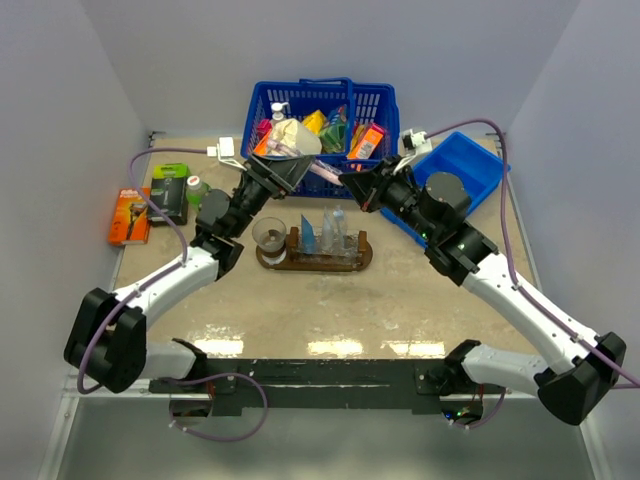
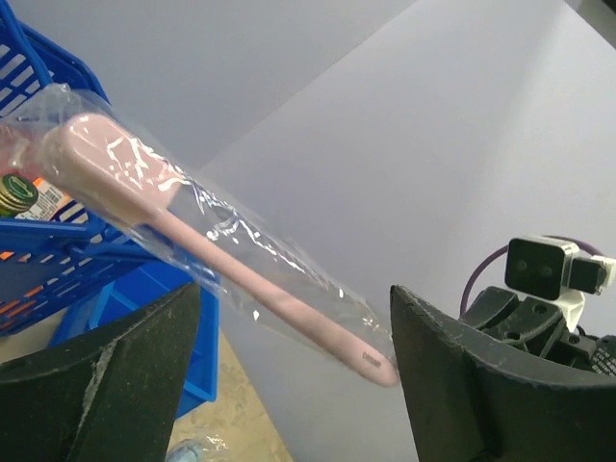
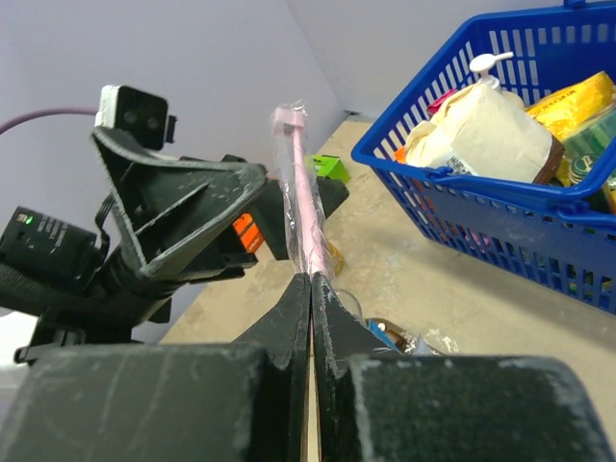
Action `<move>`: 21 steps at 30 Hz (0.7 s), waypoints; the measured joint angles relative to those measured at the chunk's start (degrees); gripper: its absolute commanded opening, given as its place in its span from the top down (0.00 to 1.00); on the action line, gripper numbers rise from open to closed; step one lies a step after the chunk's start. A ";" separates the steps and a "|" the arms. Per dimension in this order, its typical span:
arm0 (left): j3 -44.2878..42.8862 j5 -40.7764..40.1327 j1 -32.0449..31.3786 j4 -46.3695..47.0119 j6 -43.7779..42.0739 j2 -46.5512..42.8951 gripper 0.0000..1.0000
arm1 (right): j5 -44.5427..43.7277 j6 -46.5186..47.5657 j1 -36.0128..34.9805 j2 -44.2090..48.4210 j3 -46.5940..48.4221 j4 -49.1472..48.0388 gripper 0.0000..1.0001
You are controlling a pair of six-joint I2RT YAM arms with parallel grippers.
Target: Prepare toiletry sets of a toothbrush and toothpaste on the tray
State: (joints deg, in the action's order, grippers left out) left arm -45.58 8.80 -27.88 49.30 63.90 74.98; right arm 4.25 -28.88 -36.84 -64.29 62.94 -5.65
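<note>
A pink toothbrush (image 1: 318, 168) in clear wrapping hangs in the air in front of the basket. My right gripper (image 3: 311, 279) is shut on one end of the toothbrush (image 3: 300, 192). My left gripper (image 2: 294, 298) is open, its wide jaws standing on either side of the middle of the toothbrush (image 2: 241, 274) without pinching it. Below them the dark brown wooden tray (image 1: 315, 262) carries a clear glass cup. The cup (image 1: 268, 234) at its left end looks empty; beside it stand a blue item (image 1: 310, 235) and some clear wrapped ones.
A blue basket (image 1: 322, 120) full of packaged goods stands at the back. A blue bin (image 1: 455, 175) lies at the back right under the right arm. An orange package (image 1: 130, 215) and a green-and-black box (image 1: 170, 192) lie at the left.
</note>
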 measured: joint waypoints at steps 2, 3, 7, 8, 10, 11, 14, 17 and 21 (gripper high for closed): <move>0.13 -0.09 0.09 1.07 1.09 0.85 0.21 | 0.15 0.39 -0.42 0.35 -0.52 0.04 1.00; 0.17 -0.09 0.11 1.44 1.49 1.16 0.23 | 0.26 0.52 -0.50 0.46 -0.66 0.11 1.00; 0.24 -0.11 0.11 2.67 2.84 2.08 0.37 | 0.44 1.36 -0.74 0.96 -1.38 0.52 1.00; 0.31 -0.09 0.11 2.95 3.04 2.08 0.40 | 0.44 1.51 -0.76 1.07 -1.57 0.66 1.00; 0.35 -0.07 0.11 3.41 3.19 2.08 0.48 | 0.39 1.90 -0.76 1.36 -2.12 0.94 1.00; 0.37 -0.07 0.11 3.54 3.21 2.08 0.49 | 0.35 1.97 -0.76 1.49 -2.40 1.07 1.00; 0.50 0.00 0.11 3.78 3.48 2.08 0.58 | 0.24 2.27 -0.76 1.60 -3.32 1.79 1.00; 0.50 0.33 0.17 3.74 3.45 2.10 0.72 | 0.26 2.34 -0.76 1.57 -4.17 2.23 1.00; 0.50 1.07 0.39 3.72 2.97 2.12 0.91 | 0.26 2.45 -0.76 1.57 -4.37 2.32 0.88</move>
State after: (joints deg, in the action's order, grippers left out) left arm -45.08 9.87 -27.49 53.01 66.87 77.10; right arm 4.51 -26.44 -37.60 -62.72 58.57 -3.33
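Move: The wrapped pink toothbrush, still held by its thin end in the right fingers, has its middle about 3 cm to the right of the left hand and 2 cm above, between the open fingers' reach; from the right hand it lies some 7 cm left and 5 cm ahead. The left gripper is about 10 cm left and 5 cm ahead of the right hand. From the left hand the tray is some 34 cm below, 3 cm ahead and 2 cm right; the clear cup 8 cm left and 5 cm ahead; the blue basket 35 cm ahead, 4 cm right. The toothbrush is brought down into the left gripper: the right hand keeps its pinch on the thin end and sinks roughly 4 cm, easing back about 1 cm at first and tipping some 5 degrees. The left hand stays in place and closes from wide to nearly shut around the handle, just below the wide end. ##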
